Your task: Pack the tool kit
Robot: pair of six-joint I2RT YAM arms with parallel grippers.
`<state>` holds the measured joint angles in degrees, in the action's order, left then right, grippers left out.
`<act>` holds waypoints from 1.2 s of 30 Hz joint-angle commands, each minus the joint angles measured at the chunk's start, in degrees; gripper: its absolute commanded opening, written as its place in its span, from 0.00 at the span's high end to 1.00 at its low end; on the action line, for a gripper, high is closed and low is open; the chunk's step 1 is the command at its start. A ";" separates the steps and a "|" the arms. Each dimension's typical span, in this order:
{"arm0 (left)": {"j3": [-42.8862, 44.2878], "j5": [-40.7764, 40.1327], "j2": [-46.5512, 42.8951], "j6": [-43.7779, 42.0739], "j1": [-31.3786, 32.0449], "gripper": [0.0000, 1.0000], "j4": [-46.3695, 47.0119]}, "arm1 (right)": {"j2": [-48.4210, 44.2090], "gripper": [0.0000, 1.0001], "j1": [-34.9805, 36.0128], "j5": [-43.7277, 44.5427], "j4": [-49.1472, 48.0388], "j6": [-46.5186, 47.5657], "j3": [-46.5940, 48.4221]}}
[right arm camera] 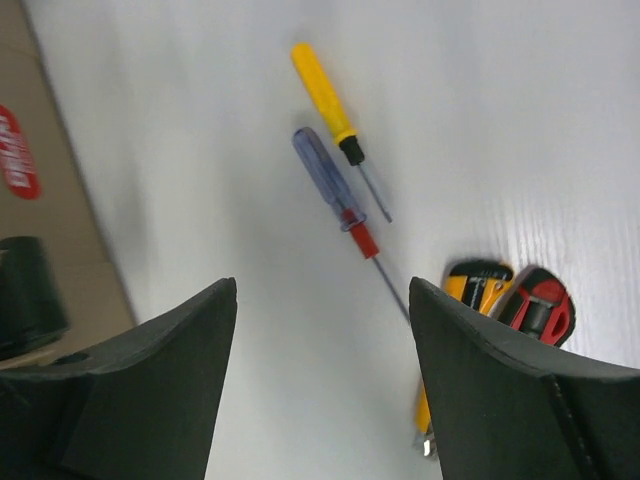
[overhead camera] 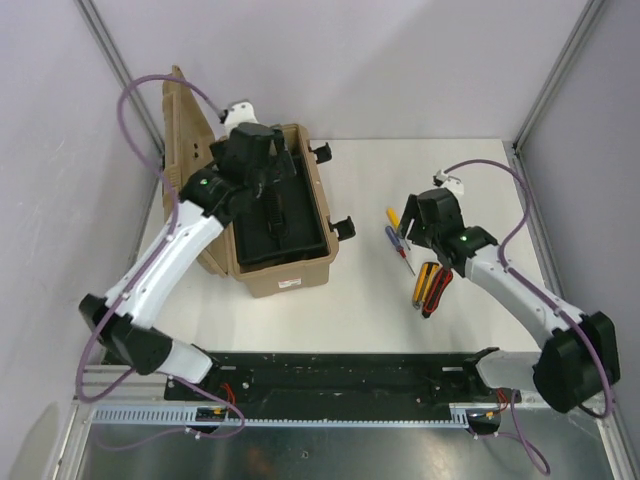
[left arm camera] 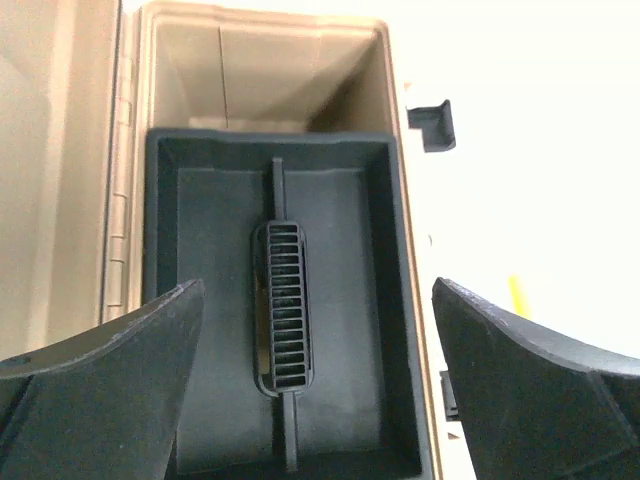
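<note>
The tool kit's tan toolbox [overhead camera: 278, 275] stands open on the left of the table, its lid [overhead camera: 184, 125] swung back. Its black inner tray [overhead camera: 297, 238] sits inside, with a ribbed centre handle [left arm camera: 283, 310]. My left gripper [left arm camera: 318, 290] hovers open over that handle, holding nothing. On the table to the right lie a yellow screwdriver [right arm camera: 322, 90], a blue screwdriver [right arm camera: 325, 175], a yellow knife [right arm camera: 470, 285] and a red-black handled tool [right arm camera: 540, 305]. My right gripper [right arm camera: 322, 290] hangs open well above the table, behind the knife, with nothing between its fingers.
Black latches [overhead camera: 343, 227] stick out from the toolbox's right side. A red label [right arm camera: 15, 150] marks the box wall near my right gripper. Grey walls enclose the table on the left, back and right.
</note>
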<state>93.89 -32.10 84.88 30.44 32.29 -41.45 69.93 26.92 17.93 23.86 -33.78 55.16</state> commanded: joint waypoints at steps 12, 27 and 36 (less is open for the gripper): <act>2.72 4.85 -23.16 -19.19 0.03 0.01 2.89 | 24.20 0.37 -2.75 -9.85 -7.91 16.30 2.55; -1.33 11.92 -34.40 -23.60 0.03 0.00 6.07 | 37.81 0.58 -2.77 -8.93 -9.88 16.84 10.15; -1.31 12.13 -36.09 -24.90 0.05 0.01 7.32 | 35.33 1.00 -2.34 -9.22 -6.47 12.82 12.16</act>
<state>92.58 -20.91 49.91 7.99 32.29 -36.84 107.20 24.36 9.34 14.41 -18.65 66.26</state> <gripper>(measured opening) 0.994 0.084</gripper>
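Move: The blue screwdriver lies on the table about 6 cm ahead of the right hand, 2 cm to its left and 16 cm below. At that same level, the yellow screwdriver is some 12 cm ahead and 2 cm left, the yellow cutter about 3 cm back and 3 cm right, and the red cutter roughly 5 cm back and 6 cm right. From the left hand, the blue screwdriver is about level fore and aft, some 23 cm to the right and 30 cm down. Down about 15 cm goes the right hand, tipping its fingers steeper and turning counter-clockwise, then forward some 5 cm just above the table as the fingers shut on the blue screwdriver, pinching it where handle meets red collar. The open left hand meanwhile rises and backs off from the tray, also drifting left, its fingers tilting up about 30 degrees. ##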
